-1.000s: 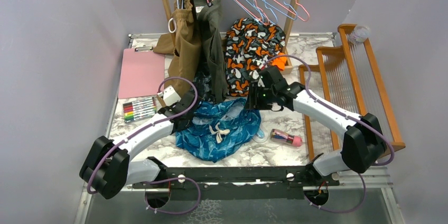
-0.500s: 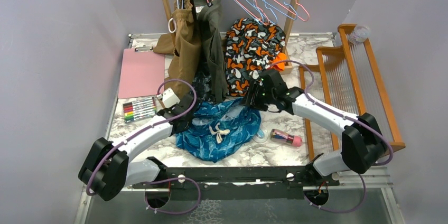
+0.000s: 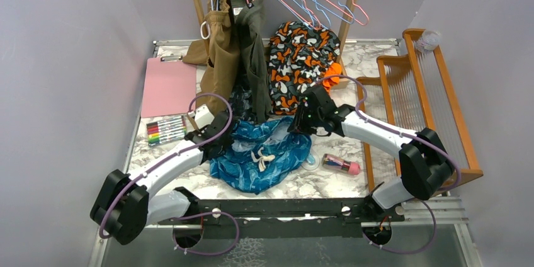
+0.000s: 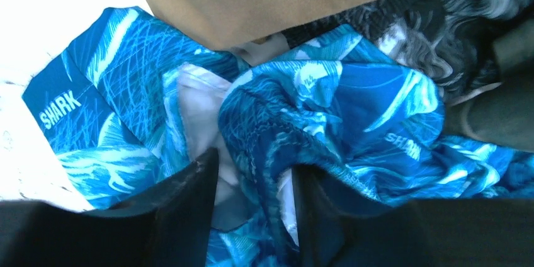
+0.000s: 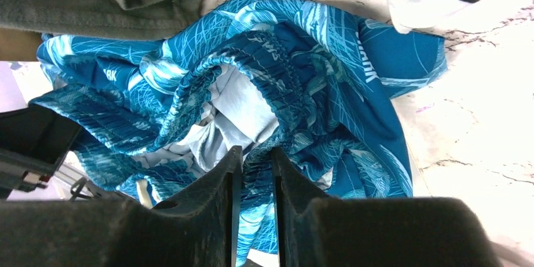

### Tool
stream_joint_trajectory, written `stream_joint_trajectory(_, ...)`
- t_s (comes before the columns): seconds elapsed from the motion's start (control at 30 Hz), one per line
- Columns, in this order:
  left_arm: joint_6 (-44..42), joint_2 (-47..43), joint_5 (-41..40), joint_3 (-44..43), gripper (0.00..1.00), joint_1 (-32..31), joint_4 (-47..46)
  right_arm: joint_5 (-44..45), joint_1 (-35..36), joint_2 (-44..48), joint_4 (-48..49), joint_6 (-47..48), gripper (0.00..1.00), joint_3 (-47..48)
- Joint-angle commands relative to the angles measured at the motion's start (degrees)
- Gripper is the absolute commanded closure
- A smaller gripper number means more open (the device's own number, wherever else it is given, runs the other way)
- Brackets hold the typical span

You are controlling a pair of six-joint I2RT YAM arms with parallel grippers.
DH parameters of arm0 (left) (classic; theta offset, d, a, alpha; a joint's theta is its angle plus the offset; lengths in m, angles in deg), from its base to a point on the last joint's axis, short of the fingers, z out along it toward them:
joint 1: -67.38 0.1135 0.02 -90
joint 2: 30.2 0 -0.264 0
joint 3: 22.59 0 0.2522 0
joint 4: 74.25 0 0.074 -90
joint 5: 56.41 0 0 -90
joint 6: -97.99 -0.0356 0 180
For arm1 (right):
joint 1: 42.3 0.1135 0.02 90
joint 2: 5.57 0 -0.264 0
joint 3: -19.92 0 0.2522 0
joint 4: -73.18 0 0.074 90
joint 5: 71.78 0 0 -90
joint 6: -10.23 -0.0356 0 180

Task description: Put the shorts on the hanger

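Note:
The teal-blue shorts [image 3: 261,153] lie crumpled on the marble table between both arms, cream drawstring bow [image 3: 261,157] facing up. My left gripper [image 3: 223,141] sits at their left edge. In the left wrist view its jaws [image 4: 255,163] stand apart, straddling a ridge of gathered waistband [image 4: 271,122], with gaps on both sides. My right gripper [image 3: 296,122] is at their upper right edge. In the right wrist view its fingers [image 5: 255,152] are closing on the waistband fold [image 5: 264,72]. Light-blue hangers hang among pink ones on the rail at the back.
Tan [image 3: 220,59] and olive [image 3: 252,46] garments hang down just behind the shorts; an orange, black and white garment [image 3: 301,62] lies beyond. A pink clipboard [image 3: 168,85] and markers [image 3: 165,130] are on the left, a wooden rack [image 3: 415,90] on the right, and a pink-capped tube [image 3: 340,164] nearby.
The left jaws have come apart from shut. The right arm has dropped leftward onto the shorts and its jaws are closing on the waistband.

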Motion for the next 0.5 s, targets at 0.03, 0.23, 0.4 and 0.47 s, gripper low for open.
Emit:
stream_joint_trajectory(0.03,-5.33,-5.41,4.01,0.10,0.32,0.23,-0.20,3.28,0.32,-0.07,-2.15,2.74,0.80,0.85)
stream_joint_trajectory(0.23,-11.07,-8.64,3.38,-2.53,0.10,0.30,3.80,4.42,0.27,-0.16,-3.61,4.93,0.93,1.65)
stream_joint_trajectory(0.4,-16.13,-8.23,2.35,-4.67,0.11,0.32,5.33,5.62,0.32,0.43,-5.14,7.61,0.99,2.22)
stream_joint_trajectory(0.47,-18.62,-7.44,2.16,-5.60,0.13,0.53,5.31,5.98,0.32,0.96,-5.51,8.66,0.99,1.77)
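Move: The left side of the blue shorts' waistband is between my left fingers, which are just parting; the white drawstring lies about 9 cm to their right and 4 cm nearer me, and the markers about 17 cm left and 4 cm farther out. My right fingertips straddle the waistband's right edge, about 1 cm below. From there, the toothbrush pack lies some 9 cm back and 4 cm right, the bottle 10 cm back and 13 cm right. I let the left side of the waistband go: my left fingers carry on opening wide while the hand lifts about 4 cm straight up off the shorts, turning some 10 degrees clockwise. Meanwhile my right fingers close fully and pinch the right edge of the waistband, easing about 1.5 cm to the right and slightly down. ##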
